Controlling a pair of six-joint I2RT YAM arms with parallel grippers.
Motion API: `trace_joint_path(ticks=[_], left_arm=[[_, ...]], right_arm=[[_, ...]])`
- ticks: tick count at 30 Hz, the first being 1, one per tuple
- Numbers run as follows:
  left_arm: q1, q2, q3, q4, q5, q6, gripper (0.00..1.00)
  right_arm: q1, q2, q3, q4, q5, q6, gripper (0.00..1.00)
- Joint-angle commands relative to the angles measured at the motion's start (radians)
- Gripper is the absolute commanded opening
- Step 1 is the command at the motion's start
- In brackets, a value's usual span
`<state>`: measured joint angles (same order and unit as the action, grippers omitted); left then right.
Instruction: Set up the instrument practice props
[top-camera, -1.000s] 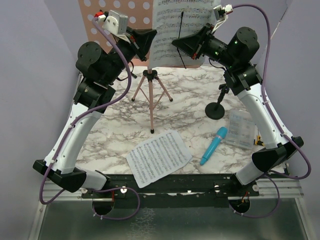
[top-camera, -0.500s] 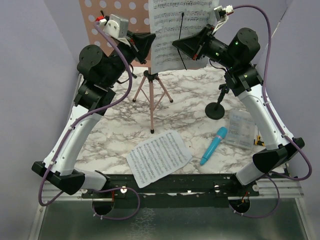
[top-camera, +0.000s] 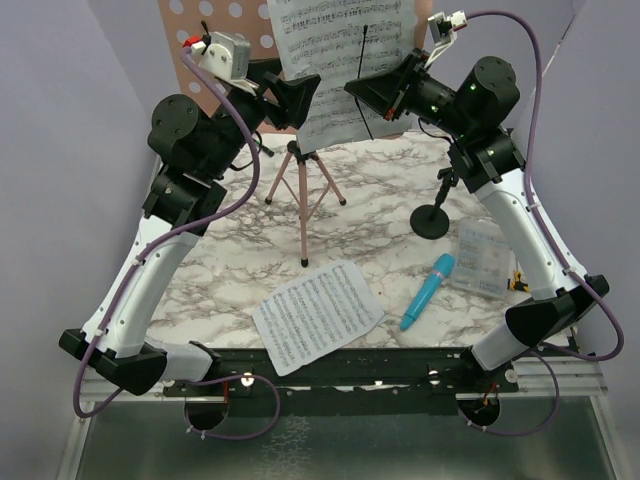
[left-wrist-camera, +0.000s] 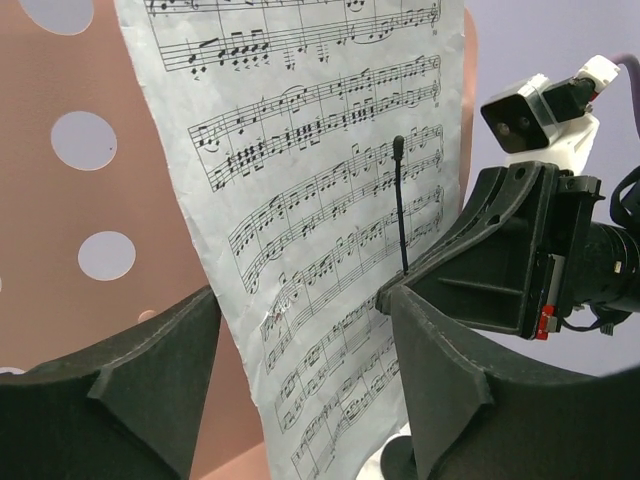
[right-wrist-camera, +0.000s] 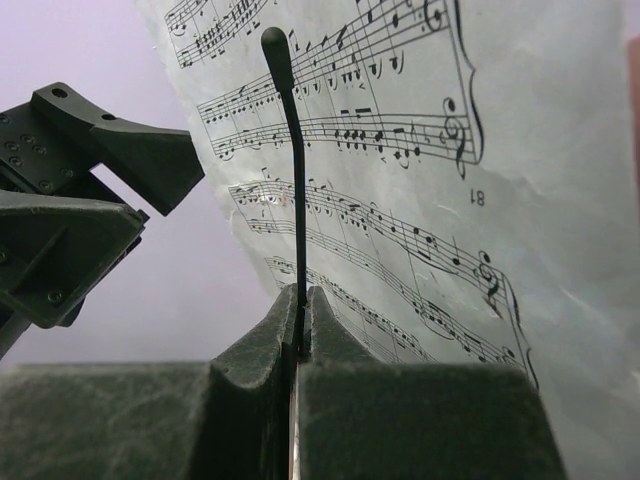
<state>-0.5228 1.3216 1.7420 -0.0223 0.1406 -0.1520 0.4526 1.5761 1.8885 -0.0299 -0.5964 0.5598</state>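
Note:
The pink perforated music stand stands on tripod legs at the back. One white sheet-music page leans on it. My left gripper is open, its fingers on either side of that page's lower left edge, not touching it. From the right, my right gripper is shut on a thin black rod that stands upright in front of the page. A second page, the blue toy microphone and the black mic stand rest on the marble table.
A clear plastic box lies at the right edge beside the microphone. Purple walls close in on both sides and the back. Both arms reach high towards the stand's desk, close to each other.
My left gripper was shut on the page's edge and has opened, letting it go. The page now sits a little further left on the stand. The right gripper has not moved.

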Motion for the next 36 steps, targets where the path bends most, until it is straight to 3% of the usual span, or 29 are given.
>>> trace_joint_path(ticks=[1,16,21,31,36], left_arm=[[0.004,-0.024,-0.014,0.019,-0.026,0.016,0.71],[0.004,0.007,0.006,-0.007,-0.109,0.064,0.69],[0.004,0.029,0.035,-0.028,-0.133,0.083,0.65],[0.004,0.068,0.079,-0.03,-0.105,0.082,0.46],[0.004,0.082,0.109,-0.02,-0.072,0.078,0.44]], right_arm=[[0.01,-0.039,-0.019,0.021,-0.027,0.006,0.01],[0.009,-0.041,-0.024,0.022,-0.023,0.006,0.01],[0.009,-0.039,-0.023,0.021,-0.023,0.006,0.01],[0.009,-0.04,-0.023,0.022,-0.023,0.005,0.01],[0.009,-0.039,-0.022,0.021,-0.024,0.008,0.0]])
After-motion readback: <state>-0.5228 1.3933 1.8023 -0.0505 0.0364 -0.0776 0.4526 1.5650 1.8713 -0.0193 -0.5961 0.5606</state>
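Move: The left hand's parted fingers stand just short of the sheet music's left edge, which lies roughly 3 cm ahead of the hand, neither left nor right and about level. The thin black wire in the right fingers is some 4 cm ahead, 7 cm to the left hand's right and 3 cm lower. The pink stand board's middle is about 9 cm ahead, 1 cm left and 5 cm up. From the right hand the sheet edge is about 6 cm left, 1 cm back and 3 cm up. Forward by about 3 cm, the left hand eases its open fingers towards the sheet music's left edge, dipping a centimetre or so before rising again slightly. It turns some 5 to 10 degrees counter-clockwise and closes the fingers partway around the edge, without a full pinch. The right hand stays in place, still pinching the black wire in front of the sheet. ##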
